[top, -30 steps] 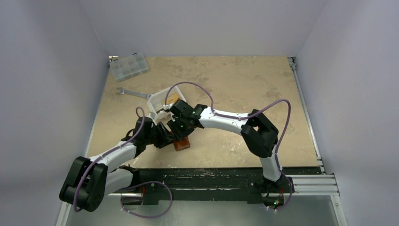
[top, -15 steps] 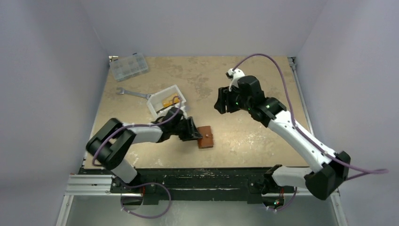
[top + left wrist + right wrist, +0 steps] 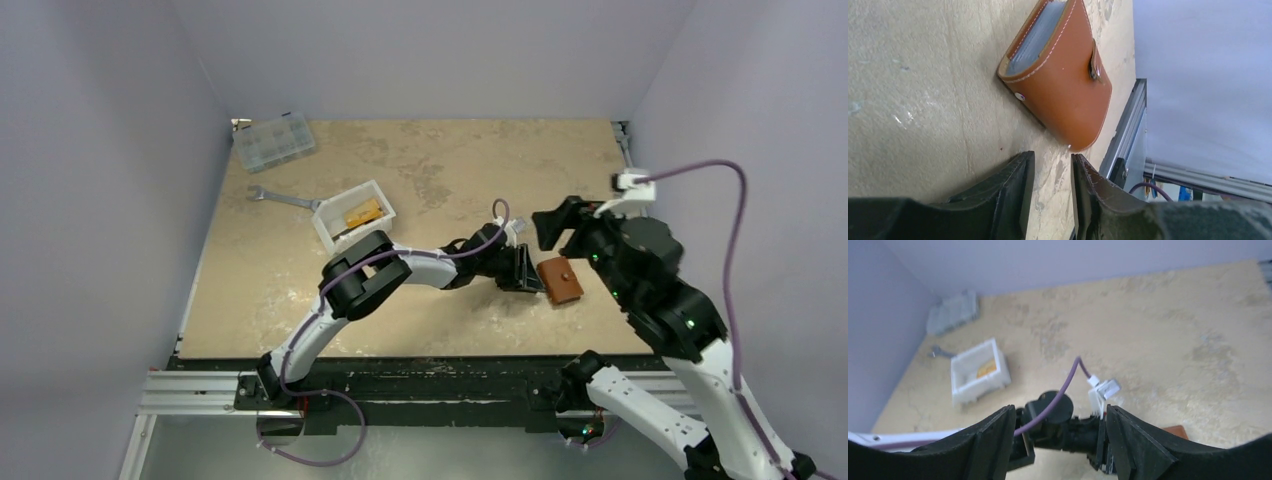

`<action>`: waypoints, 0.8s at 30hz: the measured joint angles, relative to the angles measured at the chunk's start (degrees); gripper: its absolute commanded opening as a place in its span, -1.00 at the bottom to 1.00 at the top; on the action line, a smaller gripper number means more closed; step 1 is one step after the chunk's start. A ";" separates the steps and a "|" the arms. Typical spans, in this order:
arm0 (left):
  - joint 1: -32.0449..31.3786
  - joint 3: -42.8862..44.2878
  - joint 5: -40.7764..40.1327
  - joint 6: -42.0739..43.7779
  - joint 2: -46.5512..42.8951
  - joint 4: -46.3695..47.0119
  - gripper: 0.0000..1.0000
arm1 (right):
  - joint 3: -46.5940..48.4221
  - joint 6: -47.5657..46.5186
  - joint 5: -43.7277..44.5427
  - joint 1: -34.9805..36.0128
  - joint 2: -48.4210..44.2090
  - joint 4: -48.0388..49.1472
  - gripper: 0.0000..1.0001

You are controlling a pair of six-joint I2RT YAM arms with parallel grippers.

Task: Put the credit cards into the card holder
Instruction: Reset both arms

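Observation:
The brown leather card holder (image 3: 561, 281) lies folded on the table right of centre, snap stud up. In the left wrist view the card holder (image 3: 1063, 75) shows grey inner slots at its open edge. My left gripper (image 3: 528, 270) lies low just left of it, and the left gripper (image 3: 1052, 157) stands narrowly open on bare table, just short of the holder. My right gripper (image 3: 556, 228) hovers above the holder; this right gripper (image 3: 1060, 410) is wide open and empty. An orange-yellow credit card (image 3: 362, 212) lies in the white tray (image 3: 330, 228).
A silver wrench (image 3: 285, 198) lies left of the tray and a clear compartmented box (image 3: 272, 140) sits at the far left corner. The white tray (image 3: 964, 390) and the box (image 3: 953, 315) also show in the right wrist view. A metal rail (image 3: 640, 215) runs along the table's right edge.
The card holder now lies further right than before, and my left arm has stretched right after it. My right arm has swung back toward the right edge and its jaws have widened.

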 measured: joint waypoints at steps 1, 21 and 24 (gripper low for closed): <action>-0.42 -0.04 0.28 0.04 -0.13 -0.28 -0.24 | 0.94 0.33 1.99 0.00 -2.05 -0.52 0.50; 11.69 -0.61 -17.38 32.00 -68.30 -35.12 0.91 | 14.58 -10.91 14.91 0.00 -9.94 2.45 0.98; 11.69 -0.59 -22.49 36.09 -75.56 -37.51 0.94 | 16.96 -12.96 16.33 -0.02 -12.09 4.83 0.98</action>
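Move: The card holder lies just off the left fingertips, about 5 cm to their right, 1 cm farther out and about 1 cm lower. From that hand the white box stands some 43 cm left and 18 cm ahead at about its height, and the wrench about 60 cm left and 25 cm ahead, about 2 cm lower. From the raised right hand the card holder is about 9 cm right, 3 cm ahead and 31 cm below. Leaving the card holder's left edge, where contact can't be made out, the left hand sweeps up nearly 50 cm and some 30 cm left, bulging a little forward before drawing back; its fingers spread nearly wide and swing up to point forward-right. The already raised right hand keeps withdrawing up, right and back from the holder, tilting its fingers up and opening them fully. ##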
